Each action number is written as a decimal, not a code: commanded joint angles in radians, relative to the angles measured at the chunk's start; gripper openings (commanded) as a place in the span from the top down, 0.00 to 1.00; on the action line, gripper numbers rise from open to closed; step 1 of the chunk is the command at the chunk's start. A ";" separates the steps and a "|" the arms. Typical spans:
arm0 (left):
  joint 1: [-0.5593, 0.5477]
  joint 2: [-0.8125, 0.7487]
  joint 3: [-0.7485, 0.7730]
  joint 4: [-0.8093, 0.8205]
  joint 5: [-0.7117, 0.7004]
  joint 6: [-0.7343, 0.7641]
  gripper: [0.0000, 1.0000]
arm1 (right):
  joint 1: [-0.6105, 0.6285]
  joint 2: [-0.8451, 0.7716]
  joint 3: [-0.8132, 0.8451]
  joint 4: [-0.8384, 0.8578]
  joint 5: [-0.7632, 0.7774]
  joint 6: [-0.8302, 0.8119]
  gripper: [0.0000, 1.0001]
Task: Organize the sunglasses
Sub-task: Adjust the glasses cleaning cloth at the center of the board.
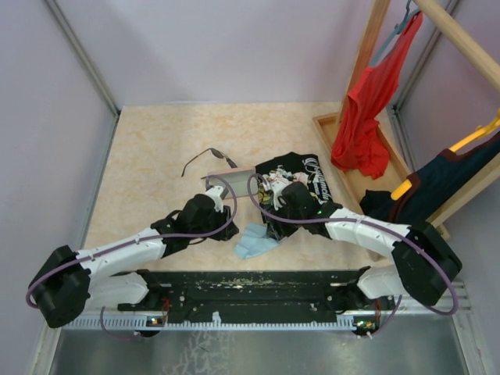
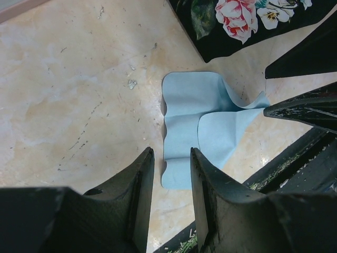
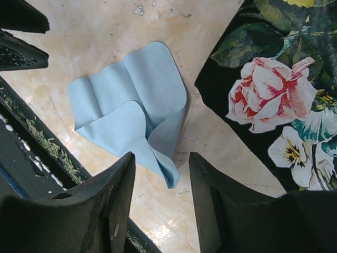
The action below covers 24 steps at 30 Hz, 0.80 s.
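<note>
The sunglasses (image 1: 209,158), a thin dark wire pair, lie on the table behind both arms, apart from either gripper. They do not show in the wrist views. My left gripper (image 1: 231,228) (image 2: 171,158) is open just above the table, with nothing between its fingers. The near edge of a light-blue cloth (image 2: 200,121) lies just beyond its tips. My right gripper (image 1: 271,223) (image 3: 160,163) is open too. It hovers over the same cloth (image 3: 131,105) (image 1: 256,241), and a folded corner of the cloth reaches into the gap between its fingers.
A black floral garment (image 1: 301,176) (image 3: 274,89) lies right of the cloth. A pale oblong case (image 1: 219,182) shows partly behind the left wrist. A wooden tray (image 1: 328,125) and a rack with a red top (image 1: 363,109) stand at the back right. The black base rail (image 1: 250,285) runs along the near edge.
</note>
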<state>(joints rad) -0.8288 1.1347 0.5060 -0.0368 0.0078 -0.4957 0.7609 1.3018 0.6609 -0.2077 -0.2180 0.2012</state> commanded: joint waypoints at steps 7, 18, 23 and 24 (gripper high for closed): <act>-0.001 -0.009 -0.007 0.002 -0.008 0.011 0.60 | -0.021 0.063 0.068 0.003 -0.087 -0.067 0.57; -0.001 -0.008 -0.010 -0.001 -0.012 0.010 0.60 | -0.026 0.096 0.067 0.037 -0.093 -0.064 0.72; -0.001 -0.004 -0.009 0.000 -0.012 0.010 0.60 | -0.028 0.097 0.066 0.048 -0.100 -0.056 0.82; 0.000 -0.004 -0.008 0.001 -0.012 0.009 0.60 | -0.027 0.099 0.066 0.048 -0.102 -0.057 0.85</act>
<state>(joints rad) -0.8288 1.1347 0.5060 -0.0383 0.0032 -0.4957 0.7425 1.3968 0.6884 -0.2142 -0.2989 0.1497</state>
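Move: Just to the right hand's left, about 5 cm off, 1 cm back and some 3 cm below, lies the middle of the cleaning cloth, its folded-up corner almost between the open fingertips. The floral shirt's middle is about 14 cm ahead and 7 cm to the right; the glasses case is some 15 cm ahead and 12 cm left. From the idle left hand the cloth is about 6 cm right, 3 cm back and 4 cm below. Sinking not quite 2 cm onto the turned-up corner of the cloth, the right hand tips down slightly and turns a few degrees counter-clockwise. Once low it stays there while its fingers, already narrowing on the way down, go on from about half open to mostly closed, pinching the raised corner between their tips. ##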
